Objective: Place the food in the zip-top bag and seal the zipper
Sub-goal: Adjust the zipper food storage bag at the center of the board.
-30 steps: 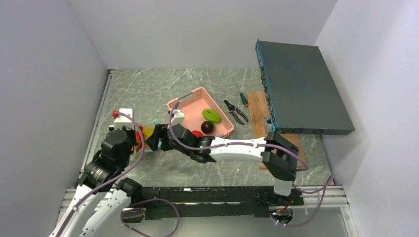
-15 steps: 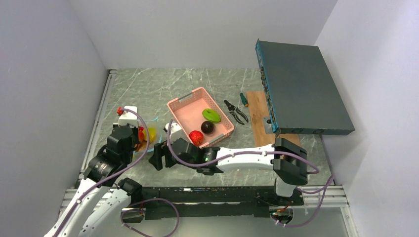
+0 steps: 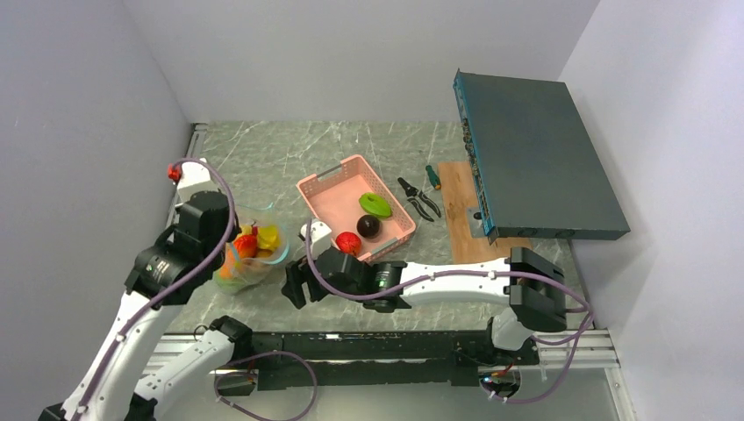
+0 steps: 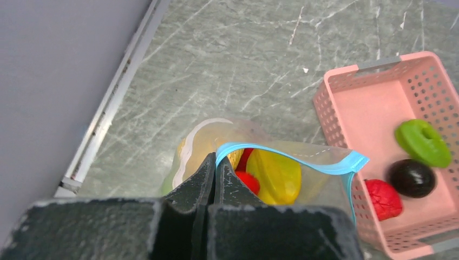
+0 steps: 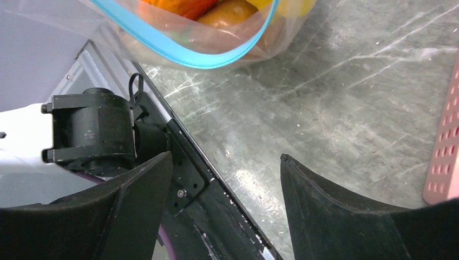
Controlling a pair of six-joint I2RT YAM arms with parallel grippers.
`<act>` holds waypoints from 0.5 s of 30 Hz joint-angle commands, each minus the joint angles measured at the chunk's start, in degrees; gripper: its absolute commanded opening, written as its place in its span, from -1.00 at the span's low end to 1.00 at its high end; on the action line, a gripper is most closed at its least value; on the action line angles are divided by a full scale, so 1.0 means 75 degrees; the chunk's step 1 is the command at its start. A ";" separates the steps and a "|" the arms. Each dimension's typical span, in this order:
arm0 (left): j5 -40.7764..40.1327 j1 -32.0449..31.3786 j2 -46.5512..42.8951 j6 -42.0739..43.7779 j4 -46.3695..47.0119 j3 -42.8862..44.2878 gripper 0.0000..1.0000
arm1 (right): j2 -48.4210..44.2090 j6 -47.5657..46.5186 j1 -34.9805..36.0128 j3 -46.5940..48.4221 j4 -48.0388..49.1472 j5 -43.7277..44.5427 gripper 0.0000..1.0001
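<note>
The clear zip-top bag [image 3: 250, 259] hangs open at the table's left with red, yellow and orange food [image 3: 248, 246] inside. My left gripper [image 4: 215, 158] is shut on the bag's teal-blue zipper [image 4: 287, 154] edge and holds it up. In the left wrist view a yellow piece [image 4: 276, 176] and a red piece [image 4: 246, 181] show through the mouth. My right gripper [image 3: 294, 282] is open and empty just right of the bag, low over the table. In the right wrist view the bag's blue rim [image 5: 189, 54] lies above its fingers [image 5: 138, 189]. A red piece [image 3: 348, 243], a dark purple piece [image 3: 368, 225] and a green piece [image 3: 375, 204] lie in the pink basket [image 3: 329, 189].
Pliers [image 3: 419, 197] and a screwdriver [image 3: 432, 175] lie right of the basket by a wooden board [image 3: 456, 206]. A large dark flat box [image 3: 535, 158] overhangs the right side. A metal rail [image 3: 180, 197] runs along the left wall.
My left gripper has risen and pulled the bag's mouth up, so the bag now stands open. My right gripper has drawn back from the bag toward the near edge, empty.
</note>
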 commanded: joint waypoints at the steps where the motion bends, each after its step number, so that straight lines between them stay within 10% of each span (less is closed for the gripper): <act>1: 0.0127 0.0028 0.0655 -0.2704 -0.1800 0.0948 -1.00 | -0.0549 -0.0468 -0.0007 -0.0042 -0.0193 0.0202 0.50; 15: 0.1306 0.0027 -0.2372 -0.8237 -0.1491 -0.1306 -1.00 | -0.1738 -0.1770 0.0734 -0.1195 0.0794 0.1109 0.54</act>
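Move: The left gripper still pinches one end of the bag's blue zipper edge; the food-filled body of the bag lies about 16 cm below it and roughly 5 cm to its right, about level fore and aft. The pink basket is some 12 cm ahead, 25 cm right and 25 cm below. From the open, empty right gripper, the bag body lies about 8 cm ahead, 12 cm left and 5 cm below; the basket's red fruit is about 16 cm ahead, 11 cm right and 12 cm below. Keep the left fingers shut on the zipper end and draw the bag back about 5 cm, sinking a little, while rolling the wrist some 40 degrees so its left side drops, with a slight counter-clockwise turn. Meanwhile carry the open right gripper about 4 cm right and slightly up beside the bag, tipping its fingers up a little; let them grasp nothing. ##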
